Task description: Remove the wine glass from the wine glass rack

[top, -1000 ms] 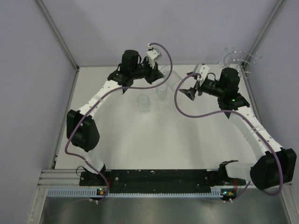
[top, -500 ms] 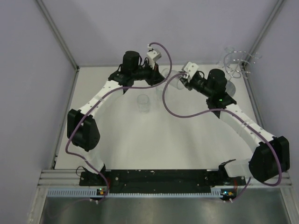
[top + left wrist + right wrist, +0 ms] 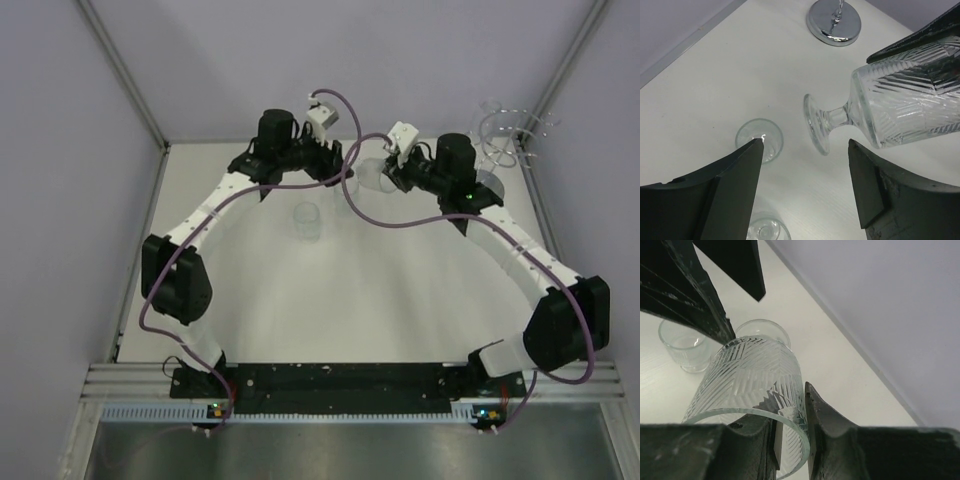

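Observation:
The wine glass (image 3: pixel 747 385), clear with a cut herringbone pattern, is held off the table and tilted, its stem and foot (image 3: pixel 819 122) pointing toward the left gripper. My right gripper (image 3: pixel 790 410) is shut on its rim, one finger inside the bowl and one outside. In the top view that gripper (image 3: pixel 392 172) sits left of the wine glass rack (image 3: pixel 505 128), a silver wire stand at the back right whose round shiny base shows in the left wrist view (image 3: pixel 834 22). My left gripper (image 3: pixel 805 145) is open and empty, with the glass's foot just beyond its fingertips.
Two short clear glasses (image 3: pixel 308 220) (image 3: pixel 347 195) stand on the white table below the grippers; they also show in the left wrist view (image 3: pixel 760 140) (image 3: pixel 767 230). Grey walls and metal frame posts close the back and sides.
My right arm has swung left, away from the rack, carrying the wine glass up to the left gripper. The left gripper has shifted only slightly.

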`<action>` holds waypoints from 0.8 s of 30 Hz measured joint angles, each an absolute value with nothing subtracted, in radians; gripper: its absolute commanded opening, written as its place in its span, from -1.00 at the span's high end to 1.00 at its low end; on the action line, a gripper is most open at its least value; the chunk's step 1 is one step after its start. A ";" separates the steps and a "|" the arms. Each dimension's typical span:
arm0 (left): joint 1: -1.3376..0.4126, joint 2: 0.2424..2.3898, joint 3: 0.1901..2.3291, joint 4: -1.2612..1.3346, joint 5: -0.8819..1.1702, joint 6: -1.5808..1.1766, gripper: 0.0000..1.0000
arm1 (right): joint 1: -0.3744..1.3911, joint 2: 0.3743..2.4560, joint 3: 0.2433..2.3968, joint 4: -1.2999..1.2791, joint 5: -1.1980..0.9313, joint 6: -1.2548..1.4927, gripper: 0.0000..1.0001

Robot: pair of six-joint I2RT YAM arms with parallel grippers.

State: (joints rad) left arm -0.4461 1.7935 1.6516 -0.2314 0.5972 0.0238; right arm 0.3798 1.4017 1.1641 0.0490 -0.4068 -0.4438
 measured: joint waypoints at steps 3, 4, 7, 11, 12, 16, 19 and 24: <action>-0.419 1.768 1.626 -0.234 0.567 0.027 -0.49 | 0.361 1.442 1.253 -0.096 -0.428 -0.472 1.00; -0.405 1.755 1.615 -0.237 0.558 0.028 -0.48 | 0.354 1.453 1.282 -0.146 -0.435 -0.488 1.00; -0.356 1.724 1.593 -0.242 0.534 0.030 -0.48 | 0.340 1.489 1.364 -0.315 -0.461 -0.563 1.00; -0.305 1.706 1.589 -0.240 0.505 0.031 -0.46 | 0.337 1.549 1.449 -0.510 -0.499 -0.653 1.00; -0.299 1.706 1.589 -0.240 0.500 0.031 -0.46 | 0.338 1.565 1.467 -0.551 -0.503 -0.669 1.00; -0.297 1.706 1.589 -0.240 0.490 0.030 -0.44 | 0.355 1.654 1.555 -0.701 -0.494 -0.734 1.00; -0.297 1.706 1.589 -0.239 0.485 0.033 -0.44 | 0.388 1.740 1.641 -0.789 -0.457 -0.773 1.00; -0.293 1.682 1.532 -0.218 0.445 0.042 -0.45 | 0.447 1.852 1.758 -0.909 -0.399 -0.812 1.00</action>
State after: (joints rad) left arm -0.2928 1.6825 1.5322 -0.2180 0.4450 0.0418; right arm 0.4473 1.8519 1.7576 -0.9089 -0.3988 -0.8116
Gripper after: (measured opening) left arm 0.721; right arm 0.199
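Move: Below the right hand, which already grips the wine glass with its foot towards the left, is the bare tabletop it is being taken to: about level with the hand, 4 cm left and 28 cm down. The inner standing glass is roughly 9 cm ahead and 9 cm left of the hand; the outer standing glass lies level with the hand, about 18 cm left, both some 22 cm lower. From the left hand, that bare spot is about 2 cm back, 6 cm right and 26 cm down. Lowering the held wine glass towards the bare table beside the inner standing glass, the right hand sinks about 11 cm and tips its fingers from near level to steeply down, keeping its grip. The left hand, already open and clear of the glass, draws away some 10 cm to the left and a little forward, turning slightly counter-clockwise. ##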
